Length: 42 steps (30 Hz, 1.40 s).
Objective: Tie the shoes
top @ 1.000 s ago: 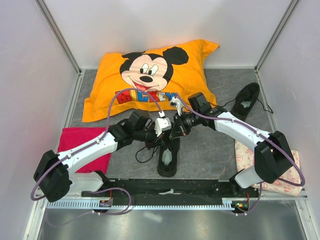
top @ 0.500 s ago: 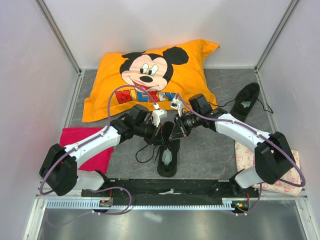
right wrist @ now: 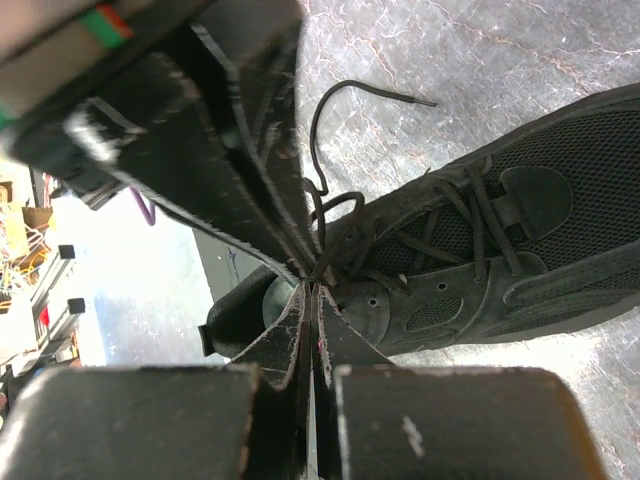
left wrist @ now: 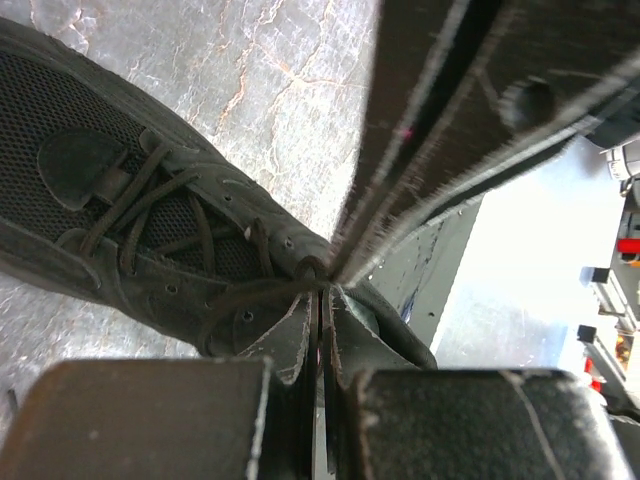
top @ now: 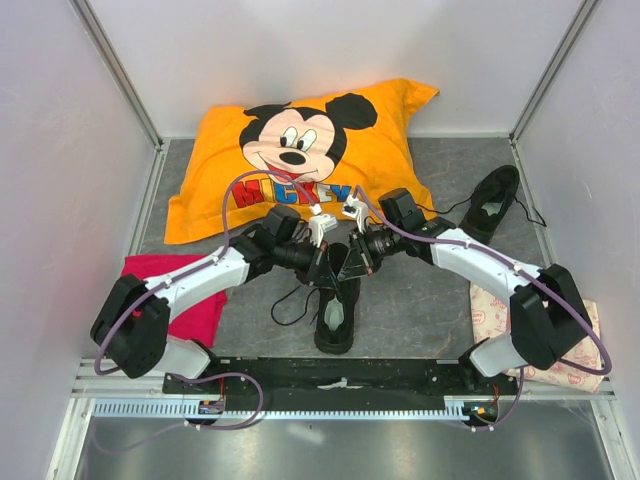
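Note:
One black shoe [top: 337,312] lies toe away from me at the middle of the grey mat, and it also fills the left wrist view [left wrist: 120,220] and the right wrist view [right wrist: 480,260]. Both grippers meet tip to tip over its upper eyelets. My left gripper [top: 326,262] [left wrist: 322,292] is shut on a thin black lace [left wrist: 255,290]. My right gripper [top: 350,262] [right wrist: 313,290] is shut where several lace strands [right wrist: 330,230] converge. A loose lace end [right wrist: 340,95] curls over the mat. The second shoe [top: 492,203] lies at the far right, untouched.
An orange Mickey pillow [top: 300,150] lies at the back. A red cloth [top: 150,285] sits under the left arm. A patterned cloth [top: 490,310] lies at the right beside the right arm's base. Slack lace [top: 290,305] loops on the mat left of the near shoe.
My left arm has turned its gripper, which was already up against the right gripper's tips over the shoe. The right arm has hardly moved.

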### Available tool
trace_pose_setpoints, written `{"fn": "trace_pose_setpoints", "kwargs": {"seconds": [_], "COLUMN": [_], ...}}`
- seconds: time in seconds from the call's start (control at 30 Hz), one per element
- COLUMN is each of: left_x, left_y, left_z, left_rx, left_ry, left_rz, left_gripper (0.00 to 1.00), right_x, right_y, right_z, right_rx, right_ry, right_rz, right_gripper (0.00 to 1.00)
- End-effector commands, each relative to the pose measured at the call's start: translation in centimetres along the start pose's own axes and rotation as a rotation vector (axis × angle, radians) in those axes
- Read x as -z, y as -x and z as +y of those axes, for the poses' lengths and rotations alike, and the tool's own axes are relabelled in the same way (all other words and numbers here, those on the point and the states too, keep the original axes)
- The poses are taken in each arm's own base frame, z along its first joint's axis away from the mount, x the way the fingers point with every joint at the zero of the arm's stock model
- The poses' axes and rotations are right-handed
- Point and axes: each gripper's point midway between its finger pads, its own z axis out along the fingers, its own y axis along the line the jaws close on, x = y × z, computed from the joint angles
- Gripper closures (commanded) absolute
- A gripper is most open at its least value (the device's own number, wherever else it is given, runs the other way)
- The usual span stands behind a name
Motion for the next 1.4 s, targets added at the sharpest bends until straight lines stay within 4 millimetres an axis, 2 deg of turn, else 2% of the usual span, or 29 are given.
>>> {"fn": "trace_pose_setpoints", "kwargs": {"seconds": [0.0, 0.3, 0.57, 0.87, 1.07, 1.17, 1.2, 1.27, 1.3, 1.37], "left_x": [-0.3, -0.5, -1.2, -1.6, -2.1, -2.2, -2.2, -2.1, -2.1, -2.0], "left_y": [1.7, 2.6, 1.9, 1.7, 1.5, 1.6, 1.6, 1.4, 1.3, 1.1], "left_z": [-0.7, -0.1, 0.1, -0.9, -0.5, -0.4, -0.6, -0.5, -0.4, -0.2], "left_rx": [0.014, 0.031, 0.069, 0.11, 0.143, 0.147, 0.15, 0.151, 0.152, 0.158], "left_ry": [-0.045, -0.087, -0.121, -0.224, -0.233, -0.246, -0.255, -0.253, -0.253, -0.249], "left_rz": [-0.047, -0.09, -0.097, -0.16, -0.157, -0.158, -0.155, -0.154, -0.153, -0.153], "left_gripper": [0.98, 0.98, 0.99, 0.98, 0.98, 0.98, 0.98, 0.98, 0.98, 0.98], "right_x": [0.8, 0.7, 0.5, 0.3, 0.5, 0.9, 1.1, 2.2, 2.7, 3.9], "right_y": [1.0, 0.7, 0.9, 0.6, 0.4, 0.4, 0.6, 1.1, 1.4, 2.1], "right_z": [1.5, 1.5, 1.8, 1.6, 1.8, 1.6, 1.4, 1.1, 1.0, 0.5], "right_rx": [0.043, 0.044, 0.036, 0.025, 0.032, 0.031, 0.036, 0.025, 0.022, -0.002], "right_ry": [0.05, 0.067, 0.089, 0.093, 0.09, 0.077, 0.071, 0.075, 0.075, 0.084], "right_rz": [-0.049, -0.045, -0.051, -0.054, -0.057, -0.057, -0.062, -0.085, -0.096, -0.123], "right_gripper": [1.0, 1.0, 1.0, 1.0, 1.0, 0.87, 0.79, 0.72, 0.66, 0.61]}}
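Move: Hovering tip to tip over the near shoe, both hands already pinch lace: the right fingertips lie about 1 cm ahead and 1 cm right of the left hand, roughly level with it. The shoe's middle is some 2 cm back from the left hand and 7 cm below; the shoe lacing is 4 cm ahead, 5 cm below. From the right hand, the left fingertips are about 1 cm back and 1 cm left. Keeping its pinch on the lace, the left hand edges about 1.5 cm forward, then eases partly back while working 2 cm right and slightly down past the right fingertips, rolling some 15 degrees so its fingers lie flatter. The right hand stays nearly still and shut beside them until late, when its fingers open about a third and begin to draw off to the right. ##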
